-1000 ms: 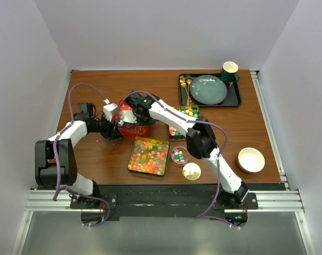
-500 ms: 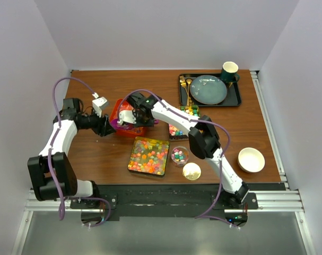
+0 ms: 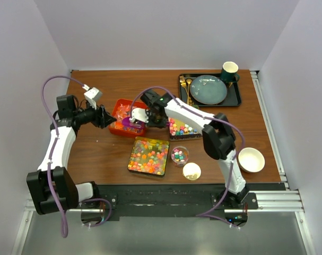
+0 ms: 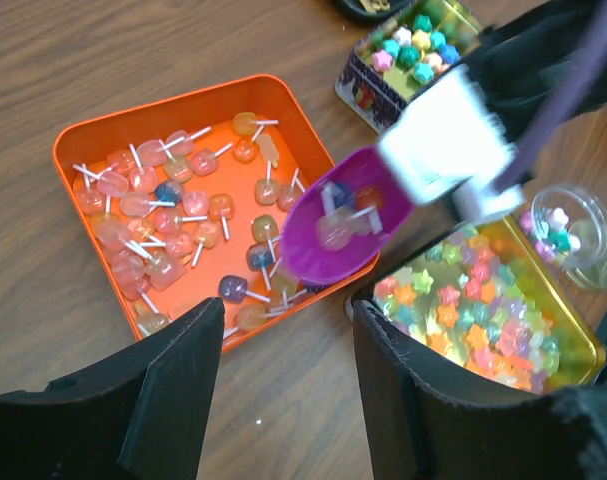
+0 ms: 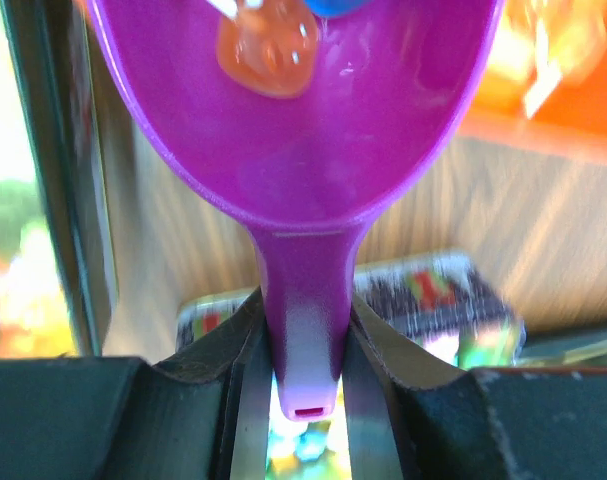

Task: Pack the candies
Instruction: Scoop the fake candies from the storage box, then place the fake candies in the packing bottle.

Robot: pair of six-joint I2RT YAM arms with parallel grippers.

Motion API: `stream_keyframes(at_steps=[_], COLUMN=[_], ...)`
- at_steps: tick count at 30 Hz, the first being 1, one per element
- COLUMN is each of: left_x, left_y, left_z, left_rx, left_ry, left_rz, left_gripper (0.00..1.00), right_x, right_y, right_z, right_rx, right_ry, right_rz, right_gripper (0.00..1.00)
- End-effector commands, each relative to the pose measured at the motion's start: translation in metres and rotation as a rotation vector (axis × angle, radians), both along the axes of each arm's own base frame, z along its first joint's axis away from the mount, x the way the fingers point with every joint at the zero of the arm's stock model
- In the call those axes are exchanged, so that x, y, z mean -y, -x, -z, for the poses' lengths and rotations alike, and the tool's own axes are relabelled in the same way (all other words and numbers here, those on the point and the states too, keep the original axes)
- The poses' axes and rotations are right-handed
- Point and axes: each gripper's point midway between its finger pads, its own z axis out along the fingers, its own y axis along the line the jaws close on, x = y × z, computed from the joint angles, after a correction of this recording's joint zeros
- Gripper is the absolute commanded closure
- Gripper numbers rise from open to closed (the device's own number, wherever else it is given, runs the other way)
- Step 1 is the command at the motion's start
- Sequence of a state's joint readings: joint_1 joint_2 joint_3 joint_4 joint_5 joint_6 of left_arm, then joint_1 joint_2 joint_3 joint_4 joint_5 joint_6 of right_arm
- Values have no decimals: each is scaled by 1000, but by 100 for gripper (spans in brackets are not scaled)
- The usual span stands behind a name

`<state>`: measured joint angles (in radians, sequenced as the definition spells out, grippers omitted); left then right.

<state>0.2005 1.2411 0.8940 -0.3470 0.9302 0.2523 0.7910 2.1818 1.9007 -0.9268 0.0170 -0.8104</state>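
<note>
An orange tray (image 3: pixel 120 129) (image 4: pixel 83 150) holds many small candies on white sticks (image 4: pixel 173 215). Over its right edge a purple scoop (image 3: pixel 127 121) (image 4: pixel 335 228) carries an orange candy (image 5: pixel 268 48) and a blue one. My right gripper (image 3: pixel 143 118) (image 5: pixel 303 335) is shut on the scoop's handle. My left gripper (image 3: pixel 108 117) (image 4: pixel 288 395) stands open and empty, just left of the tray and apart from it. Star-shaped candies (image 4: pixel 468 300) fill a square gold tin (image 3: pixel 132 166) in front of the tray. More star candies fill a second tin (image 3: pixel 174 137) (image 4: pixel 361 88) on the right.
A small glass jar (image 3: pixel 179 155) (image 4: pixel 575 225) with a few candies stands beside its gold lid (image 3: pixel 191 171). A white bowl (image 3: pixel 251 159) sits at the front right. At the back right a black tray (image 3: pixel 235 98) bears a plate, a green cup (image 3: pixel 229 70) and gold cutlery.
My left gripper has risen, away from the orange tray, which now lies flat. The right gripper, still holding the scoop, has shifted slightly right.
</note>
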Motion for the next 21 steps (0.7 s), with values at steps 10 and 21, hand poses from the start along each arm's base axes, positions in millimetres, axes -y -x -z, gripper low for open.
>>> stream_keyframes(at_steps=[10,21], left_x=[49,82], left_y=[-4,25], left_z=[-9,-12], left_rx=[77,76], left_ry=[57,142], left_rz=[77,112], left_gripper=[41,41], right_x=[135,243], right_y=[71,158], right_z=[-95,-110], right_rx=[144,83], right_ry=[-28,241], right_rz=[57,14], right_gripper=[100,100])
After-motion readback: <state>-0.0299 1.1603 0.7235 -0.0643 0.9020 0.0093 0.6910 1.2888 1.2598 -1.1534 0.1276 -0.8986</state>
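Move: The right hand holds the purple scoop, its bowl pointing left over the red candy tray. The storage box, a round clear jar, is about 13 cm back, 11 cm right and 6 cm below that hand. The star-candy tin lies 13 cm back and 2 cm left, the bead tin 6 cm ahead and 13 cm right, the red tray's middle 9 cm ahead and 12 cm left. From the left hand the jar is some 8 cm back, 29 cm right and 17 cm lower. Rightwards and rising from the first, then bending back, the right hand swings the loaded scoop some 20 cm right, 13 cm back and 11 cm up, from the red tray to bring the bowl high over the storage box. Its grip on the handle holds and the bowl stays close to its attitude. The empty, open left hand drifts about 7 cm right, to the tray's near-left corner. ##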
